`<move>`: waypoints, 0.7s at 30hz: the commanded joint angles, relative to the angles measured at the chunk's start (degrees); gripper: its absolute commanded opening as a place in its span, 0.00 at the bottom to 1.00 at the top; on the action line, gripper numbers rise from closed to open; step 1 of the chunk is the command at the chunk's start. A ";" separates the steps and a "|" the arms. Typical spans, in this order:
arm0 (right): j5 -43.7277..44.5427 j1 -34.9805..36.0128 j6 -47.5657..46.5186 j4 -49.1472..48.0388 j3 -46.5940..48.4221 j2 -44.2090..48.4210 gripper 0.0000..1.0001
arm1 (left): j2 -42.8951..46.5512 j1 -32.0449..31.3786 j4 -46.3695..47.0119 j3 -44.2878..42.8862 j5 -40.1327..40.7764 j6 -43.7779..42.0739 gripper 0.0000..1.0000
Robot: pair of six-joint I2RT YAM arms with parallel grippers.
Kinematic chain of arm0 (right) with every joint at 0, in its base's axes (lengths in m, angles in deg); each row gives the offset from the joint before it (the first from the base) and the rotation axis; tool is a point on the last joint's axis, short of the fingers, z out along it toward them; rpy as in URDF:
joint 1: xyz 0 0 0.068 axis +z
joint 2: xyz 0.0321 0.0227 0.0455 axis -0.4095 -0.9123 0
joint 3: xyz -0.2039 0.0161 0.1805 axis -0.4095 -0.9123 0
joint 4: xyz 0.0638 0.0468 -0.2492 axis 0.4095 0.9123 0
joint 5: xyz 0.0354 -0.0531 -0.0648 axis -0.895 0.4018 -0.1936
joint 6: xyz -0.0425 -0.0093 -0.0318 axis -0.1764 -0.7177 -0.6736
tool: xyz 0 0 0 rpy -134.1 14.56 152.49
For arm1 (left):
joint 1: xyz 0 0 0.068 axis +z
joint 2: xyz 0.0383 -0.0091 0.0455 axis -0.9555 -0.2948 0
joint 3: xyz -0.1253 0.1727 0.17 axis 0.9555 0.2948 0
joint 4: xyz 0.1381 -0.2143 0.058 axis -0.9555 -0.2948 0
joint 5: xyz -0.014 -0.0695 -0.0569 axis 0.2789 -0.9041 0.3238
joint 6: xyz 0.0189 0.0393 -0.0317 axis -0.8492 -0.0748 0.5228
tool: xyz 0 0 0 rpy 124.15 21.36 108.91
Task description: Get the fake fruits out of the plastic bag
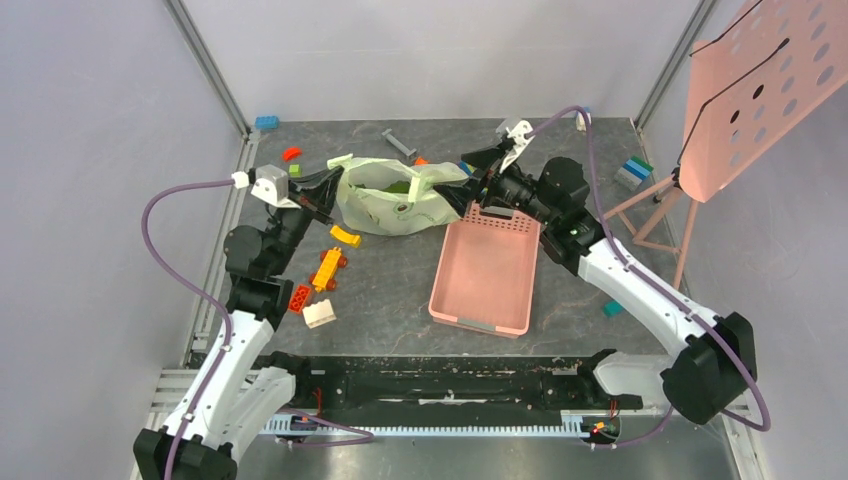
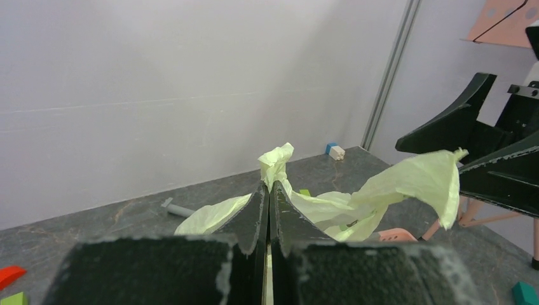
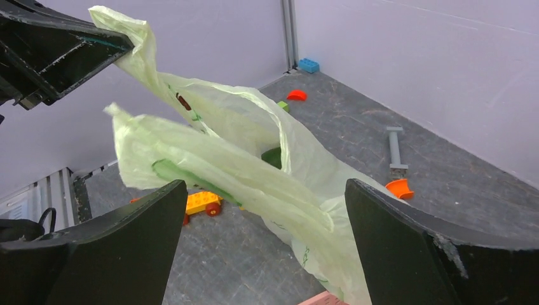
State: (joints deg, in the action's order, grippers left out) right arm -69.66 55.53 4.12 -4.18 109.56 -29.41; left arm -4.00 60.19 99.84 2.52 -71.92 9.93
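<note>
The pale green plastic bag [image 1: 385,205] hangs in the air above the table's back middle, its mouth facing up. My left gripper [image 1: 330,190] is shut on the bag's left handle [image 2: 274,166], which sticks up out of its closed tips [image 2: 269,185]. My right gripper [image 1: 468,180] stands open at the bag's right handle. That handle [image 3: 210,159] rests against one of the wide-apart fingers [image 3: 265,184]. One dark green fake fruit [image 3: 272,157] shows through the bag's mouth; the other fake fruits are hidden.
A pink basket [image 1: 485,270] lies right of the bag, under my right arm. Toy blocks lie scattered on the left: a yellow car [image 1: 327,268], a red block [image 1: 299,297], a white block [image 1: 320,313]. A grey bolt [image 1: 398,143] lies behind the bag. A pink perforated panel [image 1: 760,90] stands at the far right.
</note>
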 commanded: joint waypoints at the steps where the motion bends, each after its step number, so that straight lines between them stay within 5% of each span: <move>1: 1.78 -0.45 -1.29 4.93 1.73 1.45 0.98 | 0.51 0.19 -1.34 -1.13 0.70 1.38 0.03; 11: 7.93 -3.22 -2.37 12.54 5.29 1.41 0.98 | -0.79 0.19 -2.80 -1.94 0.28 2.16 0.03; 16: 22.51 -3.18 9.19 16.62 4.32 3.28 0.98 | -1.75 0.19 -3.34 -2.47 0.32 2.73 0.02; 21: 23.21 -3.40 8.68 19.15 6.59 1.95 0.98 | -2.33 0.17 -3.35 -2.88 0.17 3.08 0.02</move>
State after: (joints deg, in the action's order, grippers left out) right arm -51.37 52.32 10.39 12.49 112.99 -27.90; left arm -6.10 60.19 96.27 2.41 -71.75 10.74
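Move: The plastic bag already hangs from the left fingers, its middle about 12 cm to that hand's right, 2 cm nearer and some 15 cm below. From the open right hand the bag's middle is about 10 cm to the left, roughly level fore and aft and 12 cm below; the pink basket is some 10 cm right, 5 cm back and 30 cm below. Open right hand draws about 6 cm rightward from the bag, also forward, turning clockwise; left lowers its held handle. ##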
